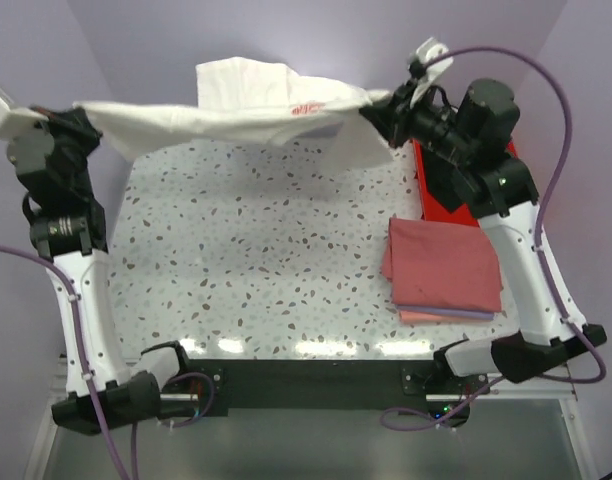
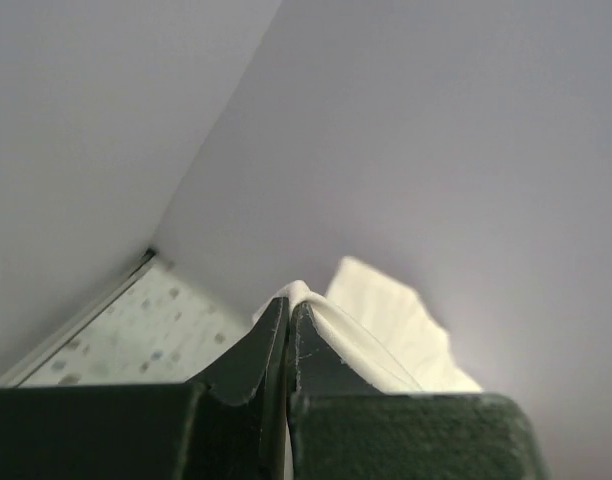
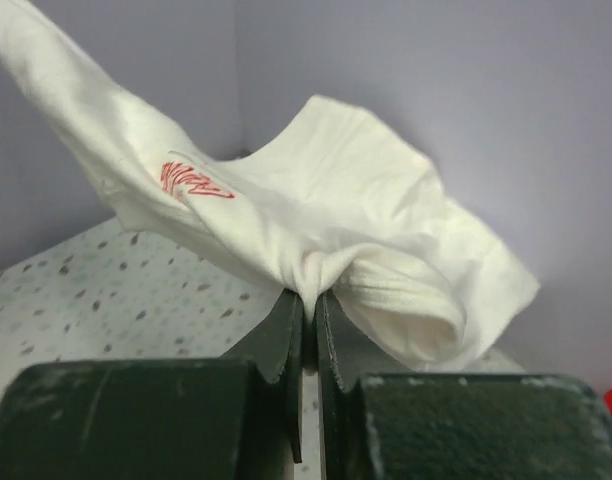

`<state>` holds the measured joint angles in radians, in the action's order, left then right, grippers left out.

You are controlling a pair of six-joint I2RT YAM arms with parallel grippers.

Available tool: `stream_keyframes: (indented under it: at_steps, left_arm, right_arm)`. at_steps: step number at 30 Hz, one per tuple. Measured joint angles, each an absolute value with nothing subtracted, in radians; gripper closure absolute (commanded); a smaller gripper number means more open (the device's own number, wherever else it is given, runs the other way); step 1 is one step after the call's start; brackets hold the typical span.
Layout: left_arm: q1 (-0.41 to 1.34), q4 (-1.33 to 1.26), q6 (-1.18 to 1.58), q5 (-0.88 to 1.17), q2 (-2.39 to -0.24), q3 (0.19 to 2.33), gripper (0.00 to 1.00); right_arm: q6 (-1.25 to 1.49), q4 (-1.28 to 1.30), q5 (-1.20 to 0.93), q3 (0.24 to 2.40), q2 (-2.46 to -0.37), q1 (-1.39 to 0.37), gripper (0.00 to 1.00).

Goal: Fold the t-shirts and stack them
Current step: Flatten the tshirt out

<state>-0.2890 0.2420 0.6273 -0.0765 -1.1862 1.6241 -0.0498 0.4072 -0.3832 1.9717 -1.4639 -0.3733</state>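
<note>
A white t-shirt (image 1: 236, 115) with a small red print hangs stretched above the far part of the speckled table (image 1: 256, 260). My left gripper (image 1: 86, 122) is shut on its left end; in the left wrist view the cloth (image 2: 386, 335) is pinched at the left gripper's tips (image 2: 289, 305). My right gripper (image 1: 381, 108) is shut on its right end, and in the right wrist view the bunched white t-shirt (image 3: 316, 215) spills over the right gripper's tips (image 3: 309, 298). Folded pink and salmon t-shirts (image 1: 444, 265) lie stacked at the table's right.
A red tray (image 1: 436, 195) sits behind the folded stack, partly under the right arm. Purple walls close in the back and sides of the table. The arm bases stand at the near edge.
</note>
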Motion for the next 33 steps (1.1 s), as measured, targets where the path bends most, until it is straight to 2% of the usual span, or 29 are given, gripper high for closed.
stream_keyframes:
  at_steps: [3, 4, 6, 8, 9, 10, 11, 12, 13, 14, 21, 29, 33]
  left_arm:
    - [-0.293, 0.266, 0.671, -0.183, -0.996, 1.267, 1.00]
    - [-0.294, 0.271, 0.691, -0.220, -0.940, 1.158, 0.96]
    - [-0.294, 0.331, 0.732, -0.292, -0.847, 0.973, 0.96]
    - [-0.294, 0.419, 0.797, -0.372, -0.786, 0.839, 0.86]
    - [-0.294, 0.462, 0.836, -0.415, -0.768, 0.791, 0.76]
    - [-0.294, 0.505, 0.869, -0.453, -0.760, 0.764, 0.47]
    - [-0.294, 0.564, 0.909, -0.496, -0.756, 0.743, 0.31]
    - [-0.294, 0.616, 0.950, -0.530, -0.756, 0.736, 0.16]
    - [-0.294, 0.649, 0.984, -0.558, -0.756, 0.737, 0.05]
    - [-0.294, 0.672, 1.004, -0.574, -0.756, 0.744, 0.00]
    - [-0.294, 0.697, 0.991, -0.566, -0.766, 0.902, 0.00]
    - [-0.271, 0.488, 0.860, -0.208, -0.888, 0.881, 0.00]
    - [-0.111, 0.425, 0.844, -0.152, -0.984, 0.826, 0.00]
  right_arm:
    - [-0.046, 0.413, -0.430, 1.652, -1.325, -0.404, 0.94]
    - [-0.034, 0.446, -0.455, 1.509, -1.291, -0.419, 0.88]
    - [-0.022, 0.479, -0.464, 1.396, -1.285, -0.463, 0.81]
    - [-0.009, 0.525, -0.461, 1.256, -1.309, -0.515, 0.58]
    - [0.010, 0.541, -0.463, 1.178, -1.320, -0.555, 0.49]
    - [0.027, 0.574, -0.467, 1.111, -1.332, -0.590, 0.37]
    - [0.038, 0.603, -0.477, 1.076, -1.336, -0.613, 0.22]
    - [0.048, 0.636, -0.487, 1.051, -1.338, -0.634, 0.02]
    - [0.057, 0.662, -0.490, 1.041, -1.337, -0.643, 0.01]
    - [0.057, 0.672, -0.487, 1.042, -1.333, -0.643, 0.01]
    - [0.101, 0.657, -0.419, 1.078, -1.267, -0.633, 0.01]
    - [0.185, 0.577, -0.297, 1.113, -1.311, -0.633, 0.01]
    - [0.212, 0.534, -0.220, 1.172, -1.422, -0.627, 0.01]
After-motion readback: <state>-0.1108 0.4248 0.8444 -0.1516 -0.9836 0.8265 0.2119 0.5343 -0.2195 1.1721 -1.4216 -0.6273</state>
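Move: The white t-shirt already hangs stretched between both closed grippers, its far end billowing forward. The middle of the open table it goes down onto lies roughly 48 cm below both hands and about 3 cm ahead, some 28 cm right of the left hand and 19 cm left of the right. At similar depth, the folded red stack sits about 10 cm back and 23 cm right of the right hand; the red bin is 16 cm ahead and 34 cm right. The t-shirt's held shoulder end is swung fast down and back towards the robot, both hands dropping 35-38 cm and drawing back about 15 cm as the fingers tip steeply down; near the bottom both grippers open wide and let go. Emptied, the right hand rises a little and eases forward; the left lifts slightly, goes forward, then sinks again and heads right over the shirt. ##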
